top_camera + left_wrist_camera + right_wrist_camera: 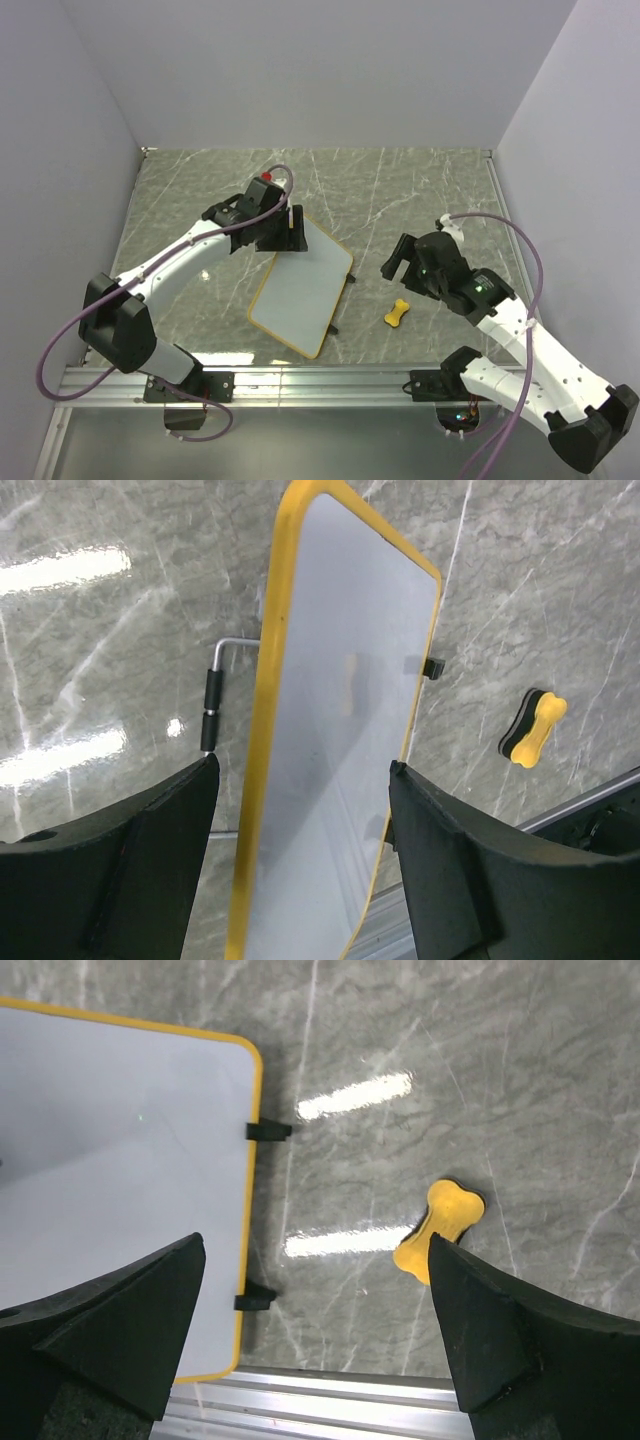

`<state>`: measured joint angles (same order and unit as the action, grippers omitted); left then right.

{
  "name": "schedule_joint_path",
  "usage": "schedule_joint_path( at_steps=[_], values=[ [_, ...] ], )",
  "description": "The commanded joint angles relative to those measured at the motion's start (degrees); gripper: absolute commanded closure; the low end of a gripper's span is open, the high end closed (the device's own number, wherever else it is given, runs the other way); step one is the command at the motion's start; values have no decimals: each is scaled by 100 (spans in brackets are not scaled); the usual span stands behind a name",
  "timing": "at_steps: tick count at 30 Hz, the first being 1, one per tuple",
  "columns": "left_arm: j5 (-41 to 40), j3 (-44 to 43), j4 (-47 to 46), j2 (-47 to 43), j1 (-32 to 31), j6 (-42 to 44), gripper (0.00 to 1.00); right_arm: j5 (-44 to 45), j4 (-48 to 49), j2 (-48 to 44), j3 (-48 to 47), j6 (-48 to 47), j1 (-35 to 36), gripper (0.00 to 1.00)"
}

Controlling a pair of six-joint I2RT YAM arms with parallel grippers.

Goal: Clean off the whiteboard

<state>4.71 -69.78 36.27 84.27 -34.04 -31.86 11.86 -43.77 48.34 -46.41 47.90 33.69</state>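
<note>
The whiteboard (300, 290) lies at the middle of the table, yellow-framed, its white face unmarked as far as I can see. My left gripper (290, 232) is at its far corner. In the left wrist view the whiteboard (340, 730) runs up between the jaws of the left gripper (303, 765). The right finger sits at the frame and the left finger stands apart from it. My right gripper (398, 262) hovers open over bare table right of the whiteboard (120, 1140). The yellow bone-shaped eraser (440, 1230) lies loose beside the right gripper's (316, 1240) right finger.
An aluminium rail (300, 380) runs along the near edge, just past the board's near corner. A bent grey rod with a black sleeve (212, 705) shows behind the board. The eraser (397, 314) rests between the board and the right arm. White walls close in the table.
</note>
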Motion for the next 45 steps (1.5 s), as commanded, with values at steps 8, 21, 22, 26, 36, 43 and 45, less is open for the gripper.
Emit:
schedule_joint_path(
  at_steps=[8,21,22,26,36,43,45],
  values=[
    [-155,-519,310,-314,775,487,25,317,-193,9,-965,-473,-47,0],
    [-444,-258,514,-2017,1638,523,14,-623,-833,-1133,-2205,-1125,-47,0],
    [-453,-160,373,-2142,1638,470,14,-632,-931,-1220,-2197,-1081,-38,0],
    [-865,122,223,-2494,1638,251,14,-702,-1134,-1861,-1881,-976,-38,0],
    [-1438,87,64,-2600,1638,206,1,-913,-826,-2812,-1186,-765,-38,0],
    [-1657,61,-15,-2696,1638,329,1,-738,-1063,-2576,-1432,-931,-38,0],
    [-1780,26,11,-2688,1638,355,1,-737,-1038,-2514,-1467,-958,-47,0]
  ],
)
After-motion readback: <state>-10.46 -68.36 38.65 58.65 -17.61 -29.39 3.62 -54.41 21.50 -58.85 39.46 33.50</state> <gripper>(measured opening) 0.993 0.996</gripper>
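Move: The propped whiteboard's middle lies about 5 cm back, 3 cm right and 8 cm below the left hand. From the right hand, the eraser is about 4 cm back, level sideways and 14 cm below. The whiteboard's middle is some 23 cm left and 3 cm ahead of the right hand, 9 cm down; its far black clip is 11 cm left and 4 cm ahead, 12 cm down. Left hand swings about 15 cm left, rising and opening wider, clear of the whiteboard; right rises, backs off. ##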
